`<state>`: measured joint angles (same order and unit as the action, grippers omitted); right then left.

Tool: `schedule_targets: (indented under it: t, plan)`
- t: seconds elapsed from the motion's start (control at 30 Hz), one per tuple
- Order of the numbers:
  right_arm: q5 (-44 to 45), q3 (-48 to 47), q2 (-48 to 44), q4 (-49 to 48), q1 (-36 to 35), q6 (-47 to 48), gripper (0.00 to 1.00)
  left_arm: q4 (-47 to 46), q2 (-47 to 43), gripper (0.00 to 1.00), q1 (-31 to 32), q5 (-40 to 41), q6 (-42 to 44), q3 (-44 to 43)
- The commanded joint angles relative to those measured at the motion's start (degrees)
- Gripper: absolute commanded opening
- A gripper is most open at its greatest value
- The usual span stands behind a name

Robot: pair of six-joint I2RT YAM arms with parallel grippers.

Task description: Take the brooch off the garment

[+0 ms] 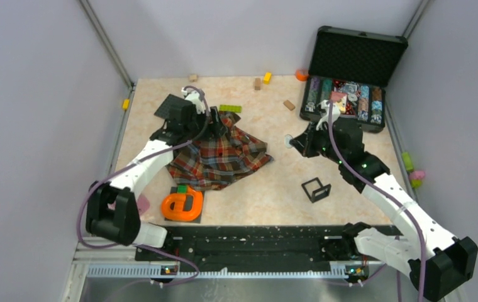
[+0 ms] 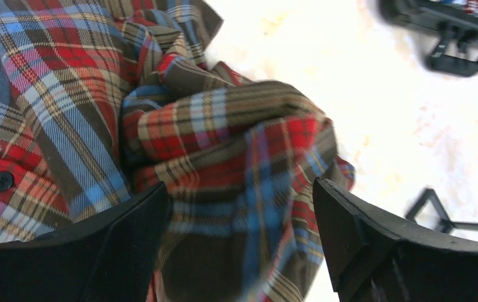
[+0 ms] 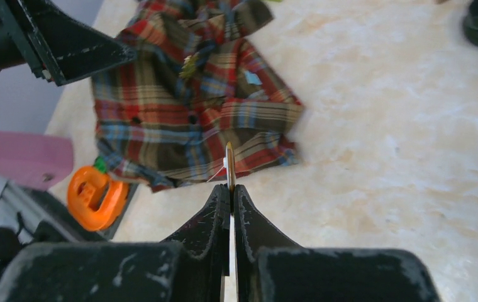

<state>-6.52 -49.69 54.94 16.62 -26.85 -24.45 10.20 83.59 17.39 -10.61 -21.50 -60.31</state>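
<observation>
The garment [image 1: 221,157], a red, green and navy plaid shirt, lies crumpled on the table left of centre. My left gripper [image 1: 216,121] hovers at its far edge, open; in the left wrist view its fingers [image 2: 129,233] stand wide apart with a blurred fold of the garment [image 2: 224,138] between them, not pinched. My right gripper [image 1: 294,142] is to the right of the shirt, clear of it, and shut on the brooch [image 1: 288,139]. In the right wrist view the brooch [image 3: 230,165] shows edge-on as a thin disc sticking out of the right gripper [image 3: 231,189], with the garment [image 3: 186,119] beyond.
An open black case of poker chips [image 1: 350,94] stands at the back right. A small black square frame [image 1: 316,189] lies near the front centre. An orange plastic piece [image 1: 183,204] sits on a dark mat by the shirt's near edge. A green block [image 1: 229,108] and small wooden blocks lie behind.
</observation>
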Motion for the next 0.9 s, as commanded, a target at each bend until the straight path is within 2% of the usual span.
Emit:
schedule_targets:
  t: [0.0,0.1,0.17,0.3,0.43,0.57,0.67,0.87]
  plan:
    - [-14.97,1.10,1.56,-9.49,0.14,2.97,0.00,-3.85,-11.18,0.89,0.02,-5.92,-0.28,3.44]
    - [-20.91,2.26,3.16,-16.19,0.13,2.70,0.00,-4.64,-15.89,0.90,0.10,-10.84,-1.02,5.99]
    - [-25.19,2.66,4.47,-22.36,0.13,1.48,0.00,-8.31,-18.68,0.89,0.10,-17.21,-1.39,8.28]
    - [-34.90,0.93,8.58,-27.90,0.13,-0.20,0.00,-22.18,-21.40,0.83,0.10,-34.30,-5.85,13.86]
    - [-38.01,-0.66,9.65,-29.07,-0.19,-0.29,0.00,-37.13,-22.26,0.71,0.17,-43.59,-13.10,18.60]
    - [-40.74,-2.73,10.64,-27.92,-0.97,-0.23,0.00,-51.17,-21.61,0.63,1.14,-47.77,-20.61,21.96]
    - [-42.15,-3.34,11.01,-28.50,-1.61,-1.16,0.00,-52.26,-20.59,0.55,2.95,-49.03,-20.53,21.37]
    - [-43.32,-6.35,12.64,-25.59,-3.72,-0.40,0.00,-52.04,-20.33,0.52,4.00,-49.00,-19.98,20.79]
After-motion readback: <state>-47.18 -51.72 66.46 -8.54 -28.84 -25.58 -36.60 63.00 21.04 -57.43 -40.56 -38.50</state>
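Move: The empty left hand is bound for the white brooch, about 9 cm back, 23 cm to its right and 6 cm above it. The right hand already pinches that brooch, some 2 cm ahead and 1 cm left of its hand point, 1 cm lower. From the left hand, the garment's middle lies about 8 cm back, straight left-right, 15 cm below; the green block is 8 cm ahead, 4 cm right, 16 cm below. Left hand pulls back 17 cm, rising, turning clockwise, part-closing, towards the brooch the right carries 10 cm left. ##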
